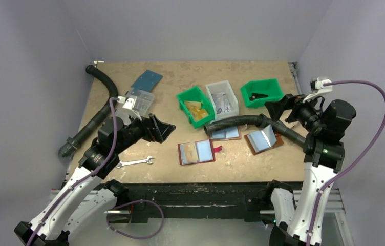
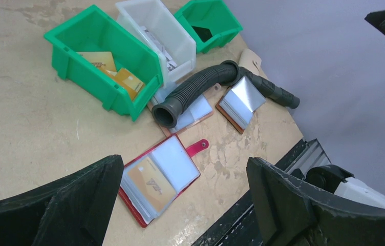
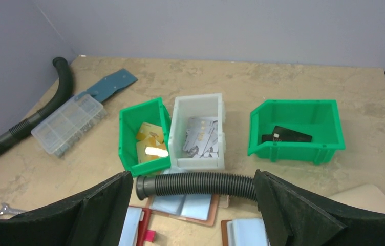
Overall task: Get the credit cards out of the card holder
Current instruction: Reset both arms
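The card holder [image 1: 196, 152] lies open on the table near the front edge, dark red with a small red tab [image 1: 217, 149] on its right. A tan-orange credit card [image 2: 151, 183] shows in its left pocket; the right pocket [image 2: 176, 162] looks pale blue-grey. My left gripper [image 1: 166, 130] hovers open to the left of and above the holder, which shows between its fingers in the left wrist view, with the left gripper [image 2: 184, 163] holding nothing. My right gripper [image 1: 276, 107] is open and empty at the back right. In its wrist view only the holder's edge [image 3: 143, 223] shows.
A grey corrugated hose [image 1: 241, 122] lies over a brown folder [image 1: 226, 134]; a second brown folder [image 1: 264, 139] sits to its right. Two green bins [image 1: 195, 105] [image 1: 261, 92] flank a white bin [image 1: 222, 98]. A wrench [image 1: 135, 162], clear organiser box [image 1: 140, 100] and black hose [image 1: 95, 113] lie on the left.
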Controlling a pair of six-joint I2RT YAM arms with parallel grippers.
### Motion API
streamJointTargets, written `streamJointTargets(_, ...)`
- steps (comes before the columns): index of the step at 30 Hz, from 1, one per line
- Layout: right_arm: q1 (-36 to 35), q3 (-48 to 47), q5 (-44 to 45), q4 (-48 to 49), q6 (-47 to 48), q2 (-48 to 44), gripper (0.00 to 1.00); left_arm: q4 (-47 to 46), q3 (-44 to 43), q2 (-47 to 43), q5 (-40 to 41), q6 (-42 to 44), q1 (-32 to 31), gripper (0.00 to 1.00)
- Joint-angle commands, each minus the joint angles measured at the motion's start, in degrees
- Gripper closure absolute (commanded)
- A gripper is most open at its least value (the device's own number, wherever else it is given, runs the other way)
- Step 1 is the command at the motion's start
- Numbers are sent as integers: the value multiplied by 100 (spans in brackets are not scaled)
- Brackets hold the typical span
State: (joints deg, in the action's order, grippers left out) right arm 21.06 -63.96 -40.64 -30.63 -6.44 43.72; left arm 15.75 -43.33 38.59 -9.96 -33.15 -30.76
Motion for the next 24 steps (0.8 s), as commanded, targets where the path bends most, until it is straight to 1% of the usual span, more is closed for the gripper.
streamJointTargets(1,36,-400,-98,-377,523,167,1,-718,356,21,-438,253,35,0)
streamJointTargets(4,58,-478,-26,-512,617,283,1,-816,596,18,-596,385,42,0)
streamJointTargets(6,117,-490,-2,-548,837,356,1,-800,680,22,-657,495,44,0)
streamJointTargets(12,425,-407,-25,-471,827,401,1,-730,601,131,-839,747,36,0)
streamJointTargets(18,522,-293,199,-377,694,237,1,-756,580,307,-905,781,39,0)
streamJointTargets(19,522,-266,254,-347,532,200,1,-762,580,341,-916,783,37,0)
streamJointTargets(24,522,-154,761,-201,233,84,1,-822,610,470,-966,689,41,1)
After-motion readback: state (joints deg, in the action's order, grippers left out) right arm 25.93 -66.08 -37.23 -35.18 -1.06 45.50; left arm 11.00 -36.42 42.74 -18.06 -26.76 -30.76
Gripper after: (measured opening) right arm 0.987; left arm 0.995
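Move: The red card holder lies open on the table, about 10 cm to the right of the left gripper, 2 cm farther out and some 27 cm below. From that gripper, the yellow-card box is about 20 cm ahead and 9 cm right, and the wrench 15 cm left and 4 cm back. From the right gripper, the red holder is about 24 cm left, 4 cm back and 35 cm down; the brown card holder is 3 cm ahead, 4 cm right. Sink the empty left gripper about 6 cm towards the red card holder, quickly at first and then slower, easing it 2 cm right and turning it some 10 degrees clockwise. Meanwhile carry the right gripper about 3.5 cm right, away from the red holder, with a slight dip and a small clockwise turn. Keep both wide open, touching nothing. ##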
